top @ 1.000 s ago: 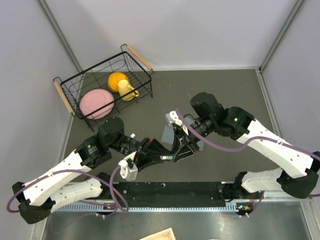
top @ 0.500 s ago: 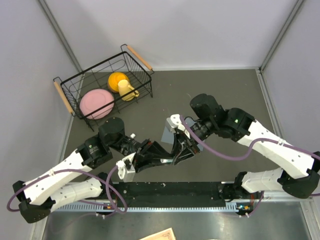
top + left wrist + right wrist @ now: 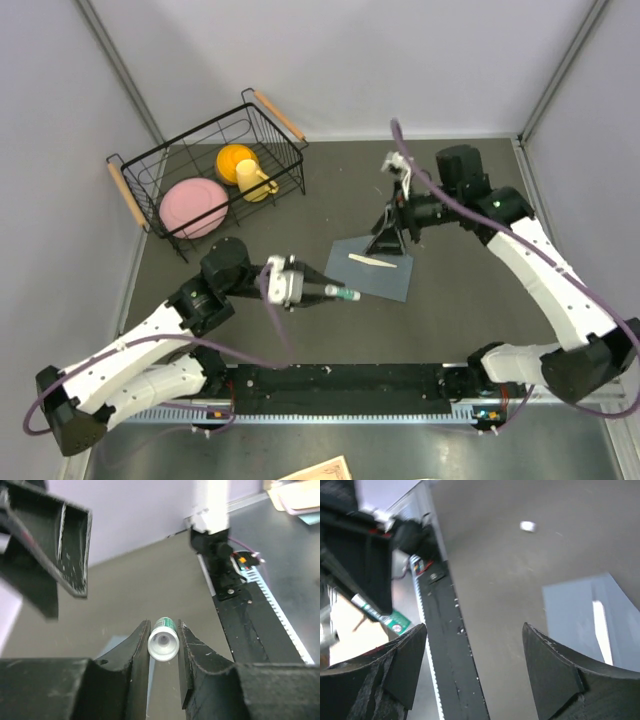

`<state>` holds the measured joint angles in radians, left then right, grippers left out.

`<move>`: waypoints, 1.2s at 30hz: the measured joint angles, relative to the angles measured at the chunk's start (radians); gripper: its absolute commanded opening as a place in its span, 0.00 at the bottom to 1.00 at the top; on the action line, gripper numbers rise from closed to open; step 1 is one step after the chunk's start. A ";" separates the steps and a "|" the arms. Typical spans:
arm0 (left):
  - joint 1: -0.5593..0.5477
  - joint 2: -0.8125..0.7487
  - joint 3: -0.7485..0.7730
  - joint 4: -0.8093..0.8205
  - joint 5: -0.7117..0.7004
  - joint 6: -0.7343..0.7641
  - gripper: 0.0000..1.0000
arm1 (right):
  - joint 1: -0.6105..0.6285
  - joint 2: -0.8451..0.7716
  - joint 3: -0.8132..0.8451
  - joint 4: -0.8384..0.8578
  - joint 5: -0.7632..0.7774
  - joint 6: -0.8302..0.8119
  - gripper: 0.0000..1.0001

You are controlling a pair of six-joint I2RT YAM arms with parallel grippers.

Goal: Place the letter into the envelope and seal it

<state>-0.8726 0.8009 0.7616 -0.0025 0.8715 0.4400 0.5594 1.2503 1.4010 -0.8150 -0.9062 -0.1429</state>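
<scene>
The blue-grey envelope point(image 3: 372, 268) lies flat on the dark table. A thin cream strip point(image 3: 373, 261) shows on it, and I cannot tell whether it is the letter's edge. No more of the letter shows. My left gripper point(image 3: 334, 293) is shut on a white-and-green glue stick point(image 3: 346, 294), held level just left of the envelope's near corner. In the left wrist view the stick point(image 3: 163, 639) sits between the fingers. My right gripper point(image 3: 390, 238) is open and empty above the envelope's far edge. In the right wrist view it point(image 3: 474, 630) hangs over bare table, left of the envelope point(image 3: 580, 615).
A black wire basket point(image 3: 150, 165) at the far left holds a pink plate point(image 3: 193, 206) and a yellow cup point(image 3: 245, 170). A small white scrap point(image 3: 527, 526) lies on the table. The black rail point(image 3: 340, 380) runs along the near edge. A cream sheet point(image 3: 322, 469) lies beyond it.
Both grippers were together over the envelope. The right arm has swung back and up to the far right. The left gripper has drawn back left with the glue stick. The envelope now lies uncovered.
</scene>
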 measured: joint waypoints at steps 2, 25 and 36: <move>0.038 0.046 -0.023 0.068 -0.079 -0.138 0.00 | -0.129 0.028 -0.044 0.035 0.015 0.086 0.67; 0.053 0.771 0.189 0.186 -0.403 -0.149 0.00 | -0.378 0.348 -0.481 0.311 0.284 0.490 0.00; 0.051 0.889 0.228 0.155 -0.474 -0.198 0.00 | -0.380 0.381 -0.512 0.396 0.314 0.563 0.00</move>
<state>-0.8211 1.6901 0.9894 0.1528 0.3977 0.2424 0.1799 1.6314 0.8890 -0.4187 -0.5922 0.4206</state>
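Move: The envelope lies open about 18 cm ahead of the left hand, which already holds the uncapped glue stick, and some 8 cm to that hand's right, roughly 28 cm below. From the empty, open right hand it is about 10 cm ahead, 2 cm to the right and 29 cm down. The letter in its pocket sits about 2 cm farther out than the envelope's middle. At table level, the loose cap lies some 18 cm ahead of the left hand and 14 cm to its left. Over the envelope both hands come down together: the left lowers the still-gripped glue stick some 20 cm while going nearly as far forward and a little right, its fingers swinging forward and dipping. The right drops about 26 cm, going forward and right, shuts its empty fingers and turns them steeply down above the pocket, near the letter's right end; whether they touch is unclear. ##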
